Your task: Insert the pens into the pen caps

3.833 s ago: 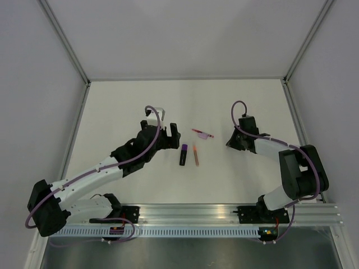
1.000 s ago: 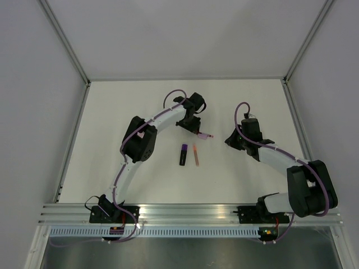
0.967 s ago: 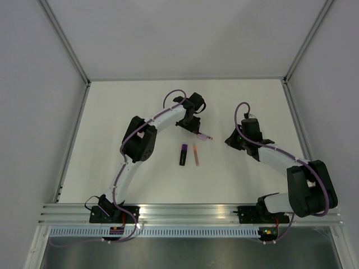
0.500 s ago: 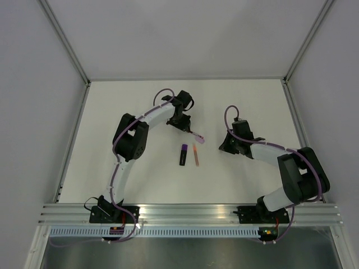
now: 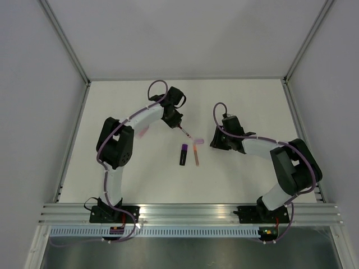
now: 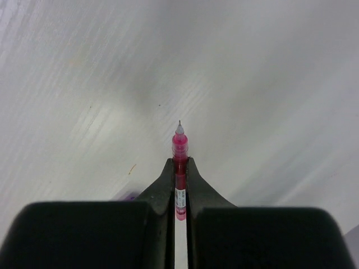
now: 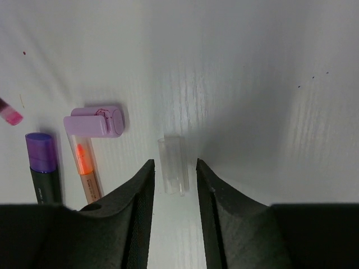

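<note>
My left gripper (image 5: 180,128) is shut on a pink pen (image 6: 179,147) and holds it above the table, its bare tip pointing away from the wrist camera (image 5: 187,136). My right gripper (image 7: 174,168) is open and low over the table, its jaws either side of a small clear cap (image 7: 173,164) lying flat. A lilac cap (image 7: 94,122) lies to its left at the end of the orange pen (image 7: 85,171). The black pen with a purple end (image 7: 42,162) lies beside that. In the top view the black pen (image 5: 183,154) and orange pen (image 5: 196,156) lie side by side.
White tabletop with grey walls on three sides and metal frame posts. The arm bases and a rail (image 5: 190,213) run along the near edge. The right arm's gripper (image 5: 216,142) is just right of the pens.
My left gripper has swung left and nearer with the pink pen lifted off the table. My right gripper has moved left towards the pens and now straddles the clear cap.
</note>
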`<control>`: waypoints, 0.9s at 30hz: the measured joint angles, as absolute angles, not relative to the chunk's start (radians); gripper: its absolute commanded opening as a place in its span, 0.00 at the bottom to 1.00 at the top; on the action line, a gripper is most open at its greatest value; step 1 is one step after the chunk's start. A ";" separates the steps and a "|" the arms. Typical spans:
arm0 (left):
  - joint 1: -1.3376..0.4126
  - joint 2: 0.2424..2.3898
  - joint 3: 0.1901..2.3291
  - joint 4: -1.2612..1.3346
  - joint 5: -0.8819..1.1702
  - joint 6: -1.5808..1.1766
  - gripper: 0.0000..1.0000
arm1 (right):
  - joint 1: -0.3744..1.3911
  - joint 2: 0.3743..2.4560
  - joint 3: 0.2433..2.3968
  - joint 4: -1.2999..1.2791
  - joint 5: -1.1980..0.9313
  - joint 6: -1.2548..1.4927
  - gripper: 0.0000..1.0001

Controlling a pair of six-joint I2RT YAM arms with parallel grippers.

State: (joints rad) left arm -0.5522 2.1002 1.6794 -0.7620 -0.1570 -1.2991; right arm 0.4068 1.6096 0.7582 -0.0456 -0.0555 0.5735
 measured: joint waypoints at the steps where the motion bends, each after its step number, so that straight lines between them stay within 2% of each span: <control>1: -0.552 2.078 1.664 -0.751 -0.161 -1.280 0.02 | 0.409 1.609 0.759 -0.044 -0.054 0.571 0.43; 6: -0.552 1.949 1.560 -0.655 -0.158 -1.166 0.02 | 0.411 1.598 0.762 -0.054 -0.044 0.545 0.50; 10: -0.557 1.850 1.435 -0.568 -0.114 -1.081 0.02 | 0.411 1.546 0.744 -0.086 -0.048 0.516 0.52; 14: -0.574 1.743 1.284 -0.477 -0.028 -0.999 0.02 | 0.418 1.368 0.688 -0.081 -0.095 0.478 0.58; 19: -0.621 1.630 1.187 -0.390 0.035 -0.915 0.02 | 0.501 1.179 0.669 0.012 -0.251 0.421 0.62; 27: -0.701 1.544 1.132 -0.276 0.113 -0.859 0.02 | 0.631 1.213 0.672 0.045 -0.316 0.362 0.61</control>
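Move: The pink pen is already held near its middle in the left fingers, blunt tail towards the right hand, whose gripper is some 9 cm back, 16 cm right and 4 cm below the left hand. From the right hand the pen's middle is about 7 cm ahead, 15 cm left, 4 cm up; the clear cap lies about 1 cm ahead, straight in line, the lavender cap 3 cm ahead and 6 cm left, the orange pen 5 cm back and 8 cm left. The right hand first spreads its fingers over the released clear cap, then rises about 12 cm, swinging left and back with a 30-degree counter-clockwise turn towards the pink pen's tail, fingers staying wide. Keeping its pinch, the left hand lifts first, then draws back about 11 cm, still climbing and later going right, turning clockwise and tipping its fingers upward to bring the tail to the right gripper. ##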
